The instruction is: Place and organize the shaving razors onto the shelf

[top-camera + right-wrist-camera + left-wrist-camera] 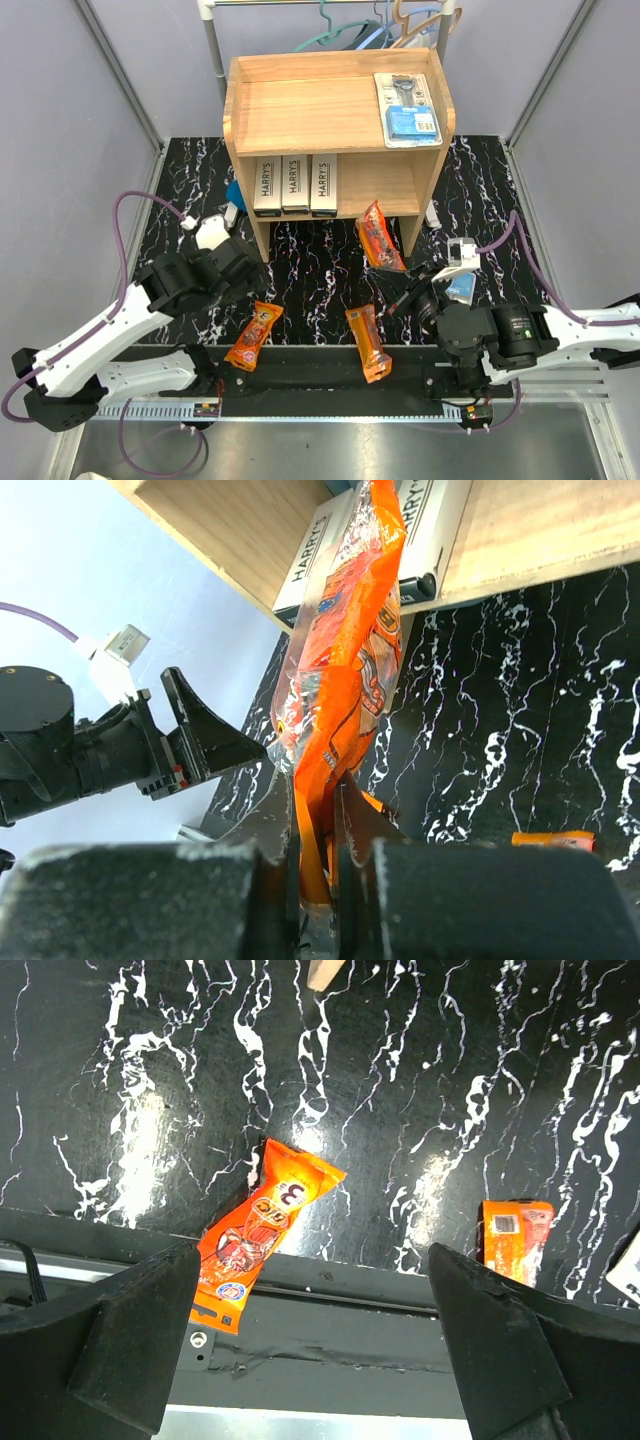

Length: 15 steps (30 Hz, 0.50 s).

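Observation:
The wooden shelf [300, 105] stands at the back of the black marbled table. Three HARRY'S boxes [295, 185] lie side by side on its lower tier, and a blue-card blister pack [407, 108] lies on top. My right gripper [318, 810] is shut on the lower end of an orange packet [345, 650], which it holds upright in front of the lower tier [380, 237]. My left gripper [310, 1350] is open and empty above the table's near edge. Another orange packet [262, 1235] lies below its left finger, and one more [515, 1240] lies to the right.
A metal clothes rail with hangers [380, 35] stands behind the shelf. A black mounting rail [320, 375] runs along the near edge. A blue-and-white thing [462, 285] lies partly hidden by my right wrist. Grey walls close both sides.

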Motion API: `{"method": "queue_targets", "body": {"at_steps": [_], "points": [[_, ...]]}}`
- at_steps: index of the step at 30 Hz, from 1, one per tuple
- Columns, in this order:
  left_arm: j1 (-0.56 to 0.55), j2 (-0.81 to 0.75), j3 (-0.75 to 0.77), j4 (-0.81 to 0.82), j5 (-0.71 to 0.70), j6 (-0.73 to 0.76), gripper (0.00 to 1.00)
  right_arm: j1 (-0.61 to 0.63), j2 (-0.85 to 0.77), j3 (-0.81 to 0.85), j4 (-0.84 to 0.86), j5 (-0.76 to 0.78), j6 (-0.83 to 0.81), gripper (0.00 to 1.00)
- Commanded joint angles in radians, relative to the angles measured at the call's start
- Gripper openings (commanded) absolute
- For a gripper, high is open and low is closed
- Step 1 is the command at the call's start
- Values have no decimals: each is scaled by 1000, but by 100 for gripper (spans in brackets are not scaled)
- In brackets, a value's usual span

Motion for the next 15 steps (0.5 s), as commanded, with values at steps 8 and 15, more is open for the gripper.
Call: {"method": "queue_targets", "body": {"at_steps": [8,15], "points": [[2,1,-15,29,-16,18,99,-201,115,73,134,-320,-137,1],[2,-4,-19,31,-11,18,99,-466,122,3,233,-605,-111,1]]}}
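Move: The free stretch of the lower shelf, beside the boxes, lies some 27 cm ahead of the right hand, about 3 cm to its left and 14 cm below. The right-hand HARRY'S box is 28 cm ahead and 12 cm left, 12 cm lower; the blue razor pack on the top board is 28 cm ahead, 3 cm right and 8 cm higher. An orange packet on the table lies about 33 cm below, 2 cm back and 2 cm left. From the left hand that free stretch is roughly 25 cm ahead and 23 cm right, about level. Forward and to the left, gathering speed, the right hand carries the orange razor packet about 6 cm diagonally towards the lower shelf's opening, easing down slightly towards the end. The shut fingers keep their pinch on the packet's near end, its free end pointing ahead at the shelf; the wrist hardly turns. ##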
